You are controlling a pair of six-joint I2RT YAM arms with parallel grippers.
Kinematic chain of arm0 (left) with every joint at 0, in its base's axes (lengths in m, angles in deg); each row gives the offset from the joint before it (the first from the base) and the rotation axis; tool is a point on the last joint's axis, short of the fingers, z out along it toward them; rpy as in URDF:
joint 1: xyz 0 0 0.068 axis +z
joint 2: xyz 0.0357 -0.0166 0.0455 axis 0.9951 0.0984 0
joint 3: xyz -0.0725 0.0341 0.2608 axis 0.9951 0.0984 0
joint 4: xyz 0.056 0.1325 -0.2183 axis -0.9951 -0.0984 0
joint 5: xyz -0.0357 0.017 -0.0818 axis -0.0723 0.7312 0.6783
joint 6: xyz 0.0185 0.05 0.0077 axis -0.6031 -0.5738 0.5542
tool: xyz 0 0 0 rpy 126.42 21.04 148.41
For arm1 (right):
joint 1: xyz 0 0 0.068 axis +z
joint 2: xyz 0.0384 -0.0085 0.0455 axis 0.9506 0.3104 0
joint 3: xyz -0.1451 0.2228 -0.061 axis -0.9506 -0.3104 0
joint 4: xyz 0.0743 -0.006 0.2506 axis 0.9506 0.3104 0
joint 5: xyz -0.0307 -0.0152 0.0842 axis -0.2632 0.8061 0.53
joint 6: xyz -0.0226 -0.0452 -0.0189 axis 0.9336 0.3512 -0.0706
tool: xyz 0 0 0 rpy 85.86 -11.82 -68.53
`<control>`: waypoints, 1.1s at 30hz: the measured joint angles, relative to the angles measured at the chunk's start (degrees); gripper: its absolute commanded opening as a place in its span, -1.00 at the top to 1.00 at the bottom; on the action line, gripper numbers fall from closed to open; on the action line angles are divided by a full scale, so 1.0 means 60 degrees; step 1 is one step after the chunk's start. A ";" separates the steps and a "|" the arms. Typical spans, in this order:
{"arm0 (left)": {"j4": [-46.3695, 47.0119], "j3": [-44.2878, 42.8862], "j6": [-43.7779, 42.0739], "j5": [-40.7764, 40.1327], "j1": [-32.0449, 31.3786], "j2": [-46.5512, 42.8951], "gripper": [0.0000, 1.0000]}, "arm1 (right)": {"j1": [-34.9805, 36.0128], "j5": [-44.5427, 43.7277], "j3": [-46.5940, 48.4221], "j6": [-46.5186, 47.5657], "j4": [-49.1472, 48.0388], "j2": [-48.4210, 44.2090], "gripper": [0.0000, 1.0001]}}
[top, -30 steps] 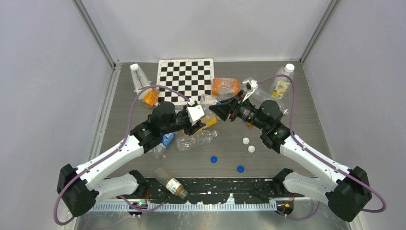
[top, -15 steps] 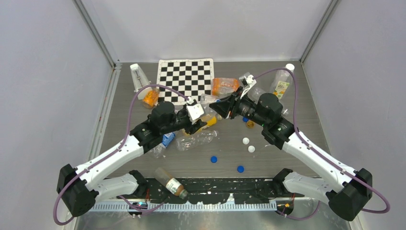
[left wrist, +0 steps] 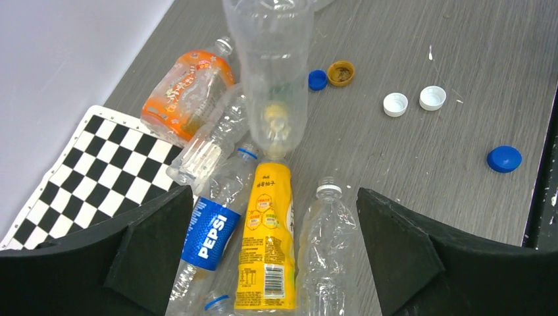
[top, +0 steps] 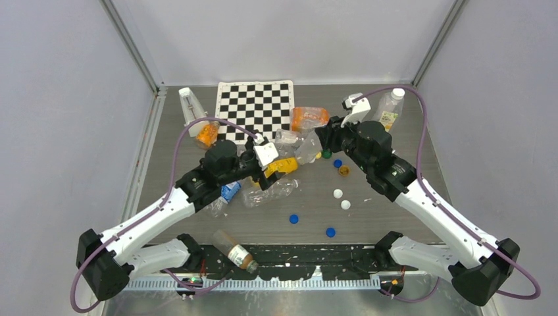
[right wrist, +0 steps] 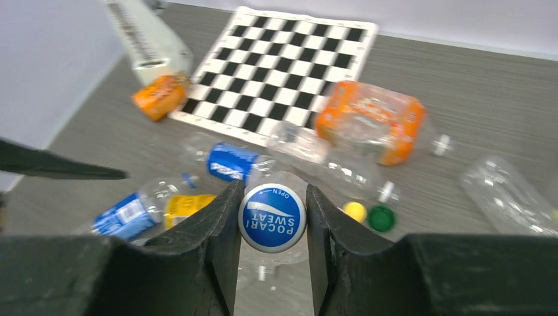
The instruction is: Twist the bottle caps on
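Note:
My right gripper is shut on a blue "Pocari Sweat" bottle cap, which sits on the neck of a clear bottle. In the left wrist view that bottle hangs in the air, its bottom toward the camera. My left gripper is open and empty above a yellow-labelled bottle, a Pepsi bottle and a clear capless bottle. Loose bottle caps lie on the table: green, blue, orange, two white and two more blue.
A checkerboard mat lies at the back with a white tapered object to its left. An orange-labelled bottle lies behind the grippers, and a capped bottle stands at the back right. A brown bottle lies near the front edge.
My left gripper has opened and let go of the clear bottle. My right gripper has drawn back to the right, carrying the capped bottle with it.

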 measured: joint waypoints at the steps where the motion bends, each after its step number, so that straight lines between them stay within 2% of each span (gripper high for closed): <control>1: -0.0004 0.0000 -0.0011 -0.0022 0.0000 -0.0026 -0.98 | -0.0029 -0.0379 0.0000 0.0117 0.0175 -0.0033 0.99; 6: -0.0015 0.0000 -0.0015 -0.0058 0.0062 -0.0080 -0.99 | -0.0528 -0.2339 -0.0011 0.0477 0.0867 -0.0321 0.99; 13: -0.0109 0.0058 -0.0011 -0.0066 0.0197 -0.0270 -0.99 | -0.2918 -0.4033 -0.0612 0.0350 0.1217 -0.1184 0.99; 15: -0.0117 0.0106 -0.0011 -0.0069 0.0255 -0.0364 -0.99 | -0.3286 -0.4324 -0.0809 0.0357 0.1235 -0.1271 0.99; 22: -0.0113 0.0248 0.0000 -0.0102 0.0357 -0.0455 -0.99 | -0.3861 -0.4681 -0.1249 0.0423 0.1198 -0.1100 0.99; 33: -0.0106 0.0357 0.0004 -0.0106 0.0484 -0.0463 -0.99 | -0.4229 -0.4379 -0.2160 0.0168 0.0951 -0.0594 0.99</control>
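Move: The right hand already holds the capped bottle upright by its blue cap. It is bound for the bare table about 24 cm to its right, 2 cm ahead and some 31 cm down. A clear bottle lies about 12 cm beyond that spot, and the juice bottle stands about 16 cm beyond and 5 cm right of it. The brown cap lies 13 cm right of the hand, 2 cm ahead. From the left hand the spot is roughly 38 cm right, 8 cm ahead. Still pinching the blue cap, the right hand swings the hanging bottle quickly some 24 cm to the right, high over the brown cap, turning about 50 degrees clockwise. It then sinks about 10 cm towards the bare table short of the lying clear bottle, tipping slightly. The left hand, wide open, eases 2 cm left. ##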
